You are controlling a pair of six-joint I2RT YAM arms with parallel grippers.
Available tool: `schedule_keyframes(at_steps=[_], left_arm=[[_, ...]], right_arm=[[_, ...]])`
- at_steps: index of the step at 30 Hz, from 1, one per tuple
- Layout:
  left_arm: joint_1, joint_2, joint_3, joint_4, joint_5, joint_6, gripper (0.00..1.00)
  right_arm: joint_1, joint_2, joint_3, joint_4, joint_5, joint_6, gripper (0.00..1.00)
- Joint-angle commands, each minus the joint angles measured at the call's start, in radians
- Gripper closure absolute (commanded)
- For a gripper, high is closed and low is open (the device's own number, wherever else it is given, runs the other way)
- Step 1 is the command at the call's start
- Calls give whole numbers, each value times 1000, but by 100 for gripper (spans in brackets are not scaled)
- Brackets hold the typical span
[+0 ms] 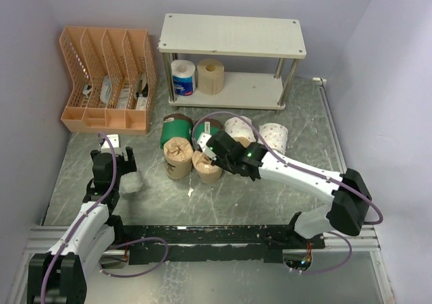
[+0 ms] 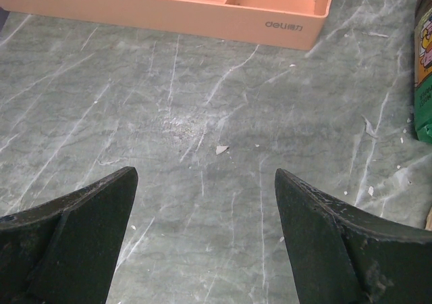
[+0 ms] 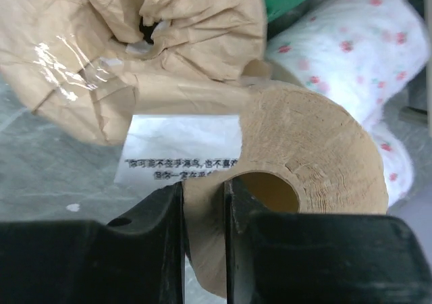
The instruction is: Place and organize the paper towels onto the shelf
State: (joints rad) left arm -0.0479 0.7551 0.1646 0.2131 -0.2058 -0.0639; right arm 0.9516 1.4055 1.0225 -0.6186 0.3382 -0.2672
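The shelf (image 1: 233,35) stands at the back with a blue-and-white wrapped roll (image 1: 183,78) and a tan roll (image 1: 210,76) on its lower board. Green-wrapped (image 1: 176,129), brown-paper wrapped (image 1: 177,158) and white patterned (image 1: 273,136) rolls lie clustered on the table in front of it. My right gripper (image 1: 217,148) is among them. In the right wrist view the gripper (image 3: 204,189) is shut on the wall of a plain tan roll (image 3: 317,148), one finger inside its core. A brown-paper wrapped roll (image 3: 135,47) and a floral roll (image 3: 351,47) lie just beyond. My left gripper (image 1: 116,157) (image 2: 206,182) is open and empty over bare table.
An orange slotted file organizer (image 1: 108,78) (image 2: 202,13) stands at the back left, just beyond my left gripper. A green-wrapped roll (image 2: 424,67) shows at the right edge of the left wrist view. Walls close in the left, back and right sides.
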Motion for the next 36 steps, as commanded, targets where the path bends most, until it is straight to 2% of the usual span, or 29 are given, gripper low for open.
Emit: schedule_keyframes(at_steps=[1,5,9,12,17,21,25,30,36], left_arm=[[7,-1,-7,26,12,13,6],[20,0,-8,25,30,14,6],[25,-4,-5,22,28,9,6],[26,-5,-5,22,31,9,6],[26,-10,-7,20,29,8,6],[26,-10,-3,19,18,2,6],[25,-5,-2,19,15,1,6],[24,-5,-1,20,14,-1,6],[25,-2,-2,25,14,-2,6]], right_arm=[[47,-45,225,-219,76,62,100],[56,-87,351,-210,164,9,100],[47,-87,328,19,261,-152,100],[-38,-69,301,199,176,-262,100],[-303,-12,231,514,8,-306,100],[-408,101,218,666,-52,-317,100],[-515,230,264,769,-180,-292,100],[-535,402,372,804,-208,-304,100],[-536,525,434,903,-208,-317,100]])
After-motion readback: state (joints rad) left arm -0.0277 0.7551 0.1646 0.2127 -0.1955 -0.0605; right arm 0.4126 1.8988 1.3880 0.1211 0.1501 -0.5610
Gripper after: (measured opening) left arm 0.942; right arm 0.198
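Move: The right hand holds the plain brown roll, just off the table, by its left wall. The free spot on the lower shelf lies about 32 cm ahead of this hand and 8 cm to its right, roughly level. The shelved brown roll stands some 13 cm left of that spot; a flowered roll lies 9 cm ahead, 6 right and 6 below the hand, and the crumpled-top roll 7 cm left, 2 back and 5 below. From the left hand the spot is roughly 30 cm ahead, 52 right and slightly above. Straight up first, by about 17 cm, the right hand lifts the plain brown roll clear of its neighbours; then it swings some 29 cm forward and a little right, over the flowered roll, sinking about 11 cm towards the free spot on the lower shelf. The wrist tips the fingers some 30 degrees outward on the way, and they keep their pinch on the roll's wall. ##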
